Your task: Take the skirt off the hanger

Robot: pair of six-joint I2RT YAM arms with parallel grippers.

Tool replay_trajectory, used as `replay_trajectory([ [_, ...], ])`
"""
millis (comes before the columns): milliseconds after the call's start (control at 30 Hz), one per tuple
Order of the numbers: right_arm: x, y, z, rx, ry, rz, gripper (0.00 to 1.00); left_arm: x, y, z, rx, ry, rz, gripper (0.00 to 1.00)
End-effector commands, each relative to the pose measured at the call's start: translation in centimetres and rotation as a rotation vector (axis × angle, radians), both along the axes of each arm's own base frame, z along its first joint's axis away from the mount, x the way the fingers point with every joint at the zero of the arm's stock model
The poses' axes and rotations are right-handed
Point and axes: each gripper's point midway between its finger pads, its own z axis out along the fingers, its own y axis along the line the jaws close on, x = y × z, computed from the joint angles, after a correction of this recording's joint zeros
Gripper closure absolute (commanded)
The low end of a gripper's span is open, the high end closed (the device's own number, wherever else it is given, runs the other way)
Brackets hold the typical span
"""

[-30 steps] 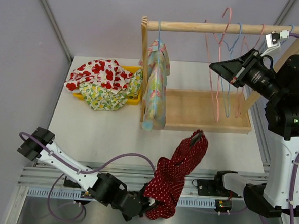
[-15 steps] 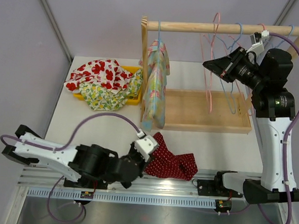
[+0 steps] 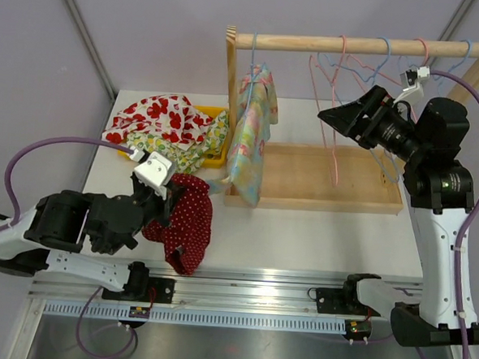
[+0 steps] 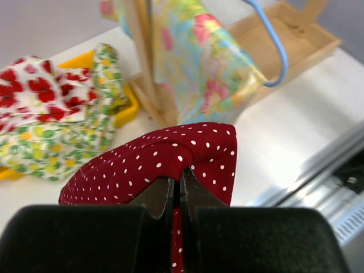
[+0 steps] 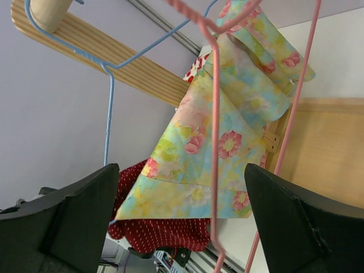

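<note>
My left gripper (image 3: 167, 198) (image 4: 177, 183) is shut on a fold of the red polka-dot skirt (image 3: 185, 225) (image 4: 170, 151). The skirt hangs from it low over the front left of the table, free of any hanger. The bare pink hanger (image 3: 338, 112) (image 5: 215, 142) hangs on the wooden rod (image 3: 345, 44). Raised beside the rod, my right gripper (image 3: 329, 118) (image 5: 182, 219) stands open. Its fingers (image 5: 74, 222) are well apart on either side of the pink wire, not touching it.
A floral garment (image 3: 250, 139) (image 5: 227, 131) hangs on a blue hanger (image 4: 273, 51) at the rack's left post. More bare hangers (image 3: 385, 66) share the rod. A yellow bin (image 3: 213, 111) piled with printed clothes sits back left. The rack's wooden base (image 3: 305, 175) fills the back middle.
My left arm has carried the red skirt from the front middle to the left. My right gripper has opened and let go of the pink hanger, which now hangs on the rod.
</note>
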Motion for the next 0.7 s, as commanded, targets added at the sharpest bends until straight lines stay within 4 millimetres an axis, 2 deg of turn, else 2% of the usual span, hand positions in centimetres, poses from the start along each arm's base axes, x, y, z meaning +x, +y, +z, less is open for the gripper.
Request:
replay_trajectory([
  [0, -1.1, -0.2, 0.3, -0.032, -0.039, 0.005, 0.00, 2.2, 2.6, 3.4, -0.032, -0.097, 0.096, 1.00],
  [33, -1.3, -0.3, 0.0, -0.034, -0.034, 0.004, 0.01, 2.9, 3.2, 3.9, -0.015, -0.121, 0.129, 1.00],
  [133, -2.0, -0.5, -0.4, -0.047, -0.038, 0.001, 0.00, 4.4, 3.3, 5.5, -0.012, -0.167, 0.185, 1.00],
  [200, -2.5, -0.6, -0.4, -0.063, -0.050, 0.000, 0.01, 5.4, 1.8, 6.1, -0.005, -0.180, 0.180, 1.00],
  [233, -2.9, -0.7, -0.4, -0.074, -0.057, -0.002, 0.01, 6.5, 1.9, 6.9, -0.001, -0.197, 0.203, 1.00],
  [300, -3.3, -0.8, -0.4, -0.085, -0.066, -0.002, 0.01, 8.9, 1.1, 6.3, 0.065, -0.198, 0.244, 1.00],
  [333, -3.5, -0.9, -0.6, -0.095, -0.067, -0.003, 0.01, 11.3, 3.0, 6.9, 0.078, -0.204, 0.346, 1.00],
  [400, -4.0, -1.1, -0.6, -0.106, -0.072, -0.009, 0.01, 13.9, 3.8, 8.0, 0.048, -0.208, 0.392, 1.00],
  [433, -4.2, -1.2, -1.0, -0.116, -0.066, -0.007, 0.01, 16.8, 5.9, 7.6, 0.068, -0.189, 0.495, 1.00],
  [467, -4.5, -1.3, -1.1, -0.122, -0.068, -0.011, 0.01, 17.5, 7.1, 10.2, 0.014, -0.221, 0.529, 1.00],
  [500, -4.7, -1.3, -1.4, -0.127, -0.058, -0.009, 0.00, 19.2, 10.0, 11.1, 0.006, -0.227, 0.628, 1.00],
  [533, -4.9, -1.4, -1.5, -0.137, -0.064, -0.007, 0.01, 21.3, 10.3, 11.1, 0.003, -0.210, 0.659, 1.00],
  [567, -5.2, -1.5, -1.7, -0.141, -0.063, -0.009, 0.01, 21.5, 11.0, 14.9, -0.073, -0.273, 0.662, 1.00],
  [600, -5.4, -1.6, -1.9, -0.147, -0.058, -0.013, 0.00, 22.6, 12.5, 15.7, -0.078, -0.282, 0.707, 1.00],
  [633, -5.5, -1.6, -2.2, -0.150, -0.051, -0.013, 0.01, 23.2, 12.7, 17.2, -0.091, -0.308, 0.706, 1.00],
  [667, -5.8, -1.6, -2.2, -0.149, -0.056, -0.009, 0.01, 25.6, 11.6, 18.4, -0.105, -0.327, 0.668, 1.00],
])
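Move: Some 30 cm ahead of the left hand, 6 cm to its left and 35 cm below lies the yellow basket; the red-flowered skirt on it is about 33 cm ahead and 9 cm left. The pastel skirt hangs about 18 cm ahead of this hand, 14 cm right and 10 cm lower. From the right hand, the pastel skirt is roughly 15 cm left, 4 cm ahead and 18 cm down; the freed pink hanger is 3 cm ahead, straight on. Carrying the dark red dotted skirt, still pinched in its shut fingers, the left hand speeds forward about 25 cm and some 12 cm left towards the basket, rising 8 cm and swinging its fingers some 45 degrees counter-clockwise to point ahead. The right hand, already open, eases back about 5 cm from the pink hanger. ##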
